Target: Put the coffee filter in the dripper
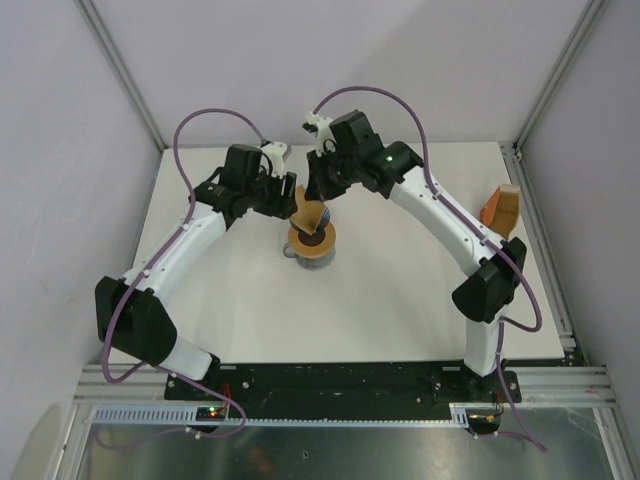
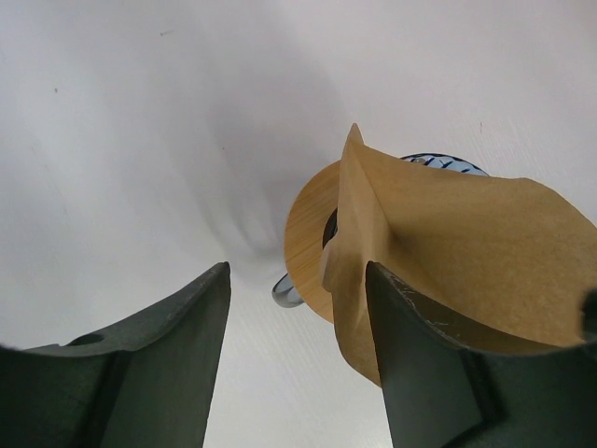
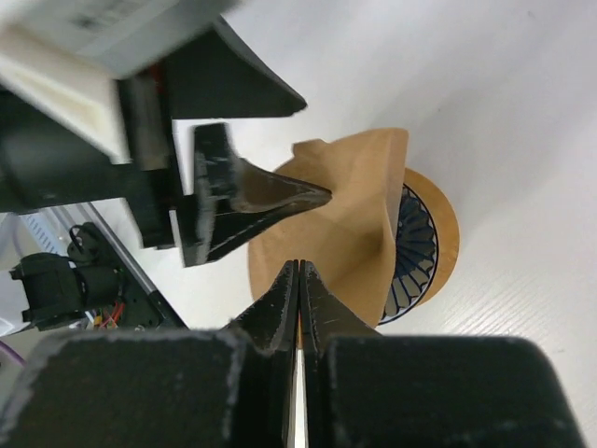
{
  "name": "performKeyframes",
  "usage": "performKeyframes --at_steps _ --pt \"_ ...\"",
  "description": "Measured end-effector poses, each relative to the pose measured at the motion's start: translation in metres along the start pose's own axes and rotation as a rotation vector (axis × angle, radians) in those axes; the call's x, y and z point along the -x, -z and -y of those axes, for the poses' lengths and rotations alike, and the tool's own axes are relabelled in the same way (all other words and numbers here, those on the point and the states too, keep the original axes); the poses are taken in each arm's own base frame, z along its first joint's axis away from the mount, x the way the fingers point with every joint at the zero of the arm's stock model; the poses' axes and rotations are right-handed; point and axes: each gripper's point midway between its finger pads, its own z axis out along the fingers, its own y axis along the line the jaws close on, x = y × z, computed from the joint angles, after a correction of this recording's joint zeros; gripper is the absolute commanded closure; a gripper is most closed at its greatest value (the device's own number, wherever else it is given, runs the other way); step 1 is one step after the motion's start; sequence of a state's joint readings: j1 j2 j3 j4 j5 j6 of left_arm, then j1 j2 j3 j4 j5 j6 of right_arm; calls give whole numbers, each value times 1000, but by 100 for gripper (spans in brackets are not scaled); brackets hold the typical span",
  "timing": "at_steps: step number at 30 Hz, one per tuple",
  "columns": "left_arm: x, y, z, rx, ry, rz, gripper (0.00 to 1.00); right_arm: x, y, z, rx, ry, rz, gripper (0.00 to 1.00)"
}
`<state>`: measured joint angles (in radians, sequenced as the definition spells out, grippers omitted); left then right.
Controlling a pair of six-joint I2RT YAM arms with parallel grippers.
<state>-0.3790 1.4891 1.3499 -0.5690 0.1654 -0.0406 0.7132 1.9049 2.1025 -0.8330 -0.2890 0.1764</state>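
The coffee filter (image 1: pixel 308 213), a tan paper piece partly spread, hangs just above the dripper (image 3: pixel 416 250), a blue ribbed cone. In the left wrist view the coffee filter (image 2: pixel 448 252) wraps round my left gripper's right finger (image 2: pixel 420 364). My left gripper (image 2: pixel 297 271) is open, and mostly bare table shows between its fingers. My right gripper (image 3: pixel 298 264) is shut, its tips empty just above the coffee filter (image 3: pixel 345 224). In the top view both grippers meet over the cone, the left gripper (image 1: pixel 287 203) from the left and the right gripper (image 1: pixel 322 190) from the right.
The dripper sits in a flat round amber disc (image 3: pixel 446 224) on a clear glass jug (image 2: pixel 284 294) at the middle of the white table (image 1: pixel 400 300). An orange-tan object (image 1: pixel 500 207) stands at the table's right edge. Walls close off the table's left, back and right sides.
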Motion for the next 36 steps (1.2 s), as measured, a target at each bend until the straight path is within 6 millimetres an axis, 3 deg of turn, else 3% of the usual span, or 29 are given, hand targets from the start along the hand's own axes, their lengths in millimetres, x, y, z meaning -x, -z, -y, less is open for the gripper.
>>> performKeyframes --at_steps 8,23,28,36 --pt "0 0 0 1 0 0 34 -33 -32 16 -57 -38 -110 100" --pt "10 15 -13 24 2 45 33 -81 -66 44 -256 -8 -314 100" --pt "12 19 -14 13 8 56 35 -83 -64 45 -272 7 -329 100" --pt "-4 11 -10 -27 19 14 37 -65 -69 35 -254 26 -281 100"
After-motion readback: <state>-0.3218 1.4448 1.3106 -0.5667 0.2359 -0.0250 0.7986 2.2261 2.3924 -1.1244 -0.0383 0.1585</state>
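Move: The coffee filter, leaning crookedly in the dripper, lies almost straight below the closed right fingertips, about 11 cm down and 1 cm ahead. The dripper's middle is some 5 cm lower than the filter, about 1 cm back and 2 cm right of it; the glass carafe stands beneath, roughly 24 cm below the right hand and 1 cm to its right. From the open left hand the filter is about 6 cm right, 1 cm ahead and 3 cm lower. Into the coffee filter's open mouth the right hand sinks about 11 cm with fingers shut, tipping some 20 degrees so they point more steeply down, until the tips rest against the paper inside. It then rises about 1.5 cm, easing forward and left. The left hand, fingers still open, lifts about 2 cm up and left beside the filter, then drops most of the way back down. ##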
